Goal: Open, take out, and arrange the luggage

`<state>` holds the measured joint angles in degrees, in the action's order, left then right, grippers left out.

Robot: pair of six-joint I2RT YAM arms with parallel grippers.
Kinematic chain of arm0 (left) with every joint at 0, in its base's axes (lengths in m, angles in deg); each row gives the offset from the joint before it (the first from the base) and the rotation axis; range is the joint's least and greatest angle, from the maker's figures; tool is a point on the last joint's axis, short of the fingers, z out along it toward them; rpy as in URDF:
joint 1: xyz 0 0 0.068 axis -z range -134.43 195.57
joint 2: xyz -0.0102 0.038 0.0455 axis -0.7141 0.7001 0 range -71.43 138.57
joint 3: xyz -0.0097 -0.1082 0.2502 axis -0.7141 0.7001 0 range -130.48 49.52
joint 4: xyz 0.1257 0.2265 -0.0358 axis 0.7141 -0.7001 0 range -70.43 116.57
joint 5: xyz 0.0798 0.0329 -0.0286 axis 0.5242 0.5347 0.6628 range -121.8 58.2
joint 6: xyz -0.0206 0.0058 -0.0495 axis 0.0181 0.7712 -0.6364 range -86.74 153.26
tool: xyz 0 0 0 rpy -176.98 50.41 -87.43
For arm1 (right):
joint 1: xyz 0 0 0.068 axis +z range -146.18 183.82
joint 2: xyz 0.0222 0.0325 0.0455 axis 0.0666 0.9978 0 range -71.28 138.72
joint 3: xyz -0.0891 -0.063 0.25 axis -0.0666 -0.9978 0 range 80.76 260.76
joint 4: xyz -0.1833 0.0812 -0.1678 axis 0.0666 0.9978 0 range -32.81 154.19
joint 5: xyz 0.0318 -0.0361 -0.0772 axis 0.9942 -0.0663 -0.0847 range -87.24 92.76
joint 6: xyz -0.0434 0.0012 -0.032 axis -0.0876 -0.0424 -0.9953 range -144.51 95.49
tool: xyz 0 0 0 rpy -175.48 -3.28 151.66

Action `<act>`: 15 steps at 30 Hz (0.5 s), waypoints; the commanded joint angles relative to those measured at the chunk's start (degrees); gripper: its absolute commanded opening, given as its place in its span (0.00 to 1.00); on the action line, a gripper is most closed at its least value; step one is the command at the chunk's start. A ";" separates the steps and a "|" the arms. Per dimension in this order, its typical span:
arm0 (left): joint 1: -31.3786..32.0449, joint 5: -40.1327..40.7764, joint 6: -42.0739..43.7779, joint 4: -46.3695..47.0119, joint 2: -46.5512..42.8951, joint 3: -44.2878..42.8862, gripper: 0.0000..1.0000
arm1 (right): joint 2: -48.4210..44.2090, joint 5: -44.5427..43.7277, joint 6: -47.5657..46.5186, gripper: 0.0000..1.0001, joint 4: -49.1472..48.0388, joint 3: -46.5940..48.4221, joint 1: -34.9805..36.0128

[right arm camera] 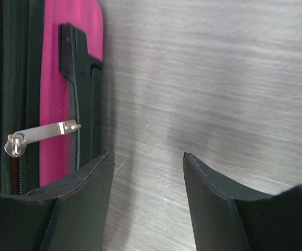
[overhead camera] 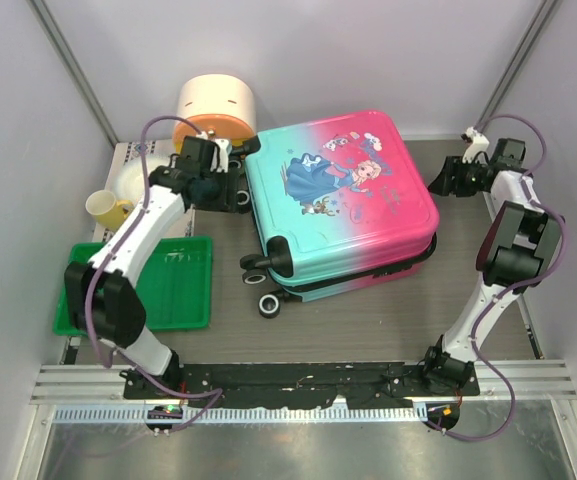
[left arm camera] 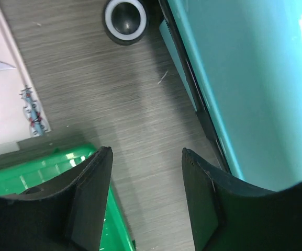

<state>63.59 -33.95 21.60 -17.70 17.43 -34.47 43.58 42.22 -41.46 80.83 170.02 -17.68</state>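
Note:
The luggage (overhead camera: 343, 200), a pink and turquoise hard-shell suitcase with a princess print, lies flat and closed in the middle of the table, black wheels (overhead camera: 267, 305) at its near-left corner. My left gripper (overhead camera: 235, 188) is at its left edge, open, with only bare table between the fingers; the left wrist view has the turquoise shell (left arm camera: 255, 78) to the right and a wheel (left arm camera: 124, 18) above my left gripper (left arm camera: 146, 152). My right gripper (overhead camera: 440, 183) stands open just beside the pink right edge. In its wrist view my right gripper (right arm camera: 148, 156) is empty, with the silver zip pull (right arm camera: 41, 130) and black handle (right arm camera: 77, 78) to the left.
A round cream-and-orange box (overhead camera: 216, 108) stands behind the left gripper. A green tray (overhead camera: 173, 290) lies at the near left, its corner under the left fingers (left arm camera: 35, 172). A yellow cup (overhead camera: 108, 208) and a white dish (overhead camera: 138, 178) sit at the far left.

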 commanded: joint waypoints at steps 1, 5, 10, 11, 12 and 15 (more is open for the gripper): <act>2.96 -3.82 -1.62 7.26 4.64 -4.68 0.59 | 0.26 0.61 -4.75 0.61 5.96 2.94 0.40; 9.13 -5.05 2.42 10.95 10.26 -8.12 0.61 | 1.23 2.89 -8.53 0.61 9.58 3.99 -1.26; 17.48 -6.99 7.26 10.18 18.17 -16.37 0.61 | 1.94 6.06 -16.60 0.61 19.40 6.90 -5.83; 18.36 -7.16 7.88 9.73 19.76 -18.13 0.61 | 1.76 6.33 -18.02 0.61 20.47 7.16 -8.01; 19.50 -7.25 8.49 9.38 22.91 -21.80 0.61 | 1.59 7.63 -19.34 0.61 21.44 7.16 -9.51; 19.60 -6.55 9.20 8.42 29.23 -30.31 0.64 | 1.41 8.96 -26.62 0.61 28.11 8.13 -13.22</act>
<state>78.91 -33.76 29.05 -15.67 38.24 -55.37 45.51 47.55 -57.57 98.90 175.15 -26.01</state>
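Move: The luggage lies between the hands. From the left hand its middle is about 24 cm to the right, roughly level front to back and some 8 cm lower, with the wheeled side just off the fingers. From that hand the drawer box stands about 16 cm ahead and 3 cm left, the plate 19 cm left and 4 cm ahead. From the right hand the luggage's middle lies about 22 cm left, 3 cm back, at nearly its height. The left hand dips some 3 cm and then sweeps right about 14 cm with a little forward drift, turning clockwise some 20 degrees; its half-open fingers meet the luggage's wheeled side and push it towards the right arm. Beside the far, pink end the right hand keeps its fingers open and low, drawing back and then also giving way to the right, about 5 cm each way, as the luggage closes in on its left finger. ##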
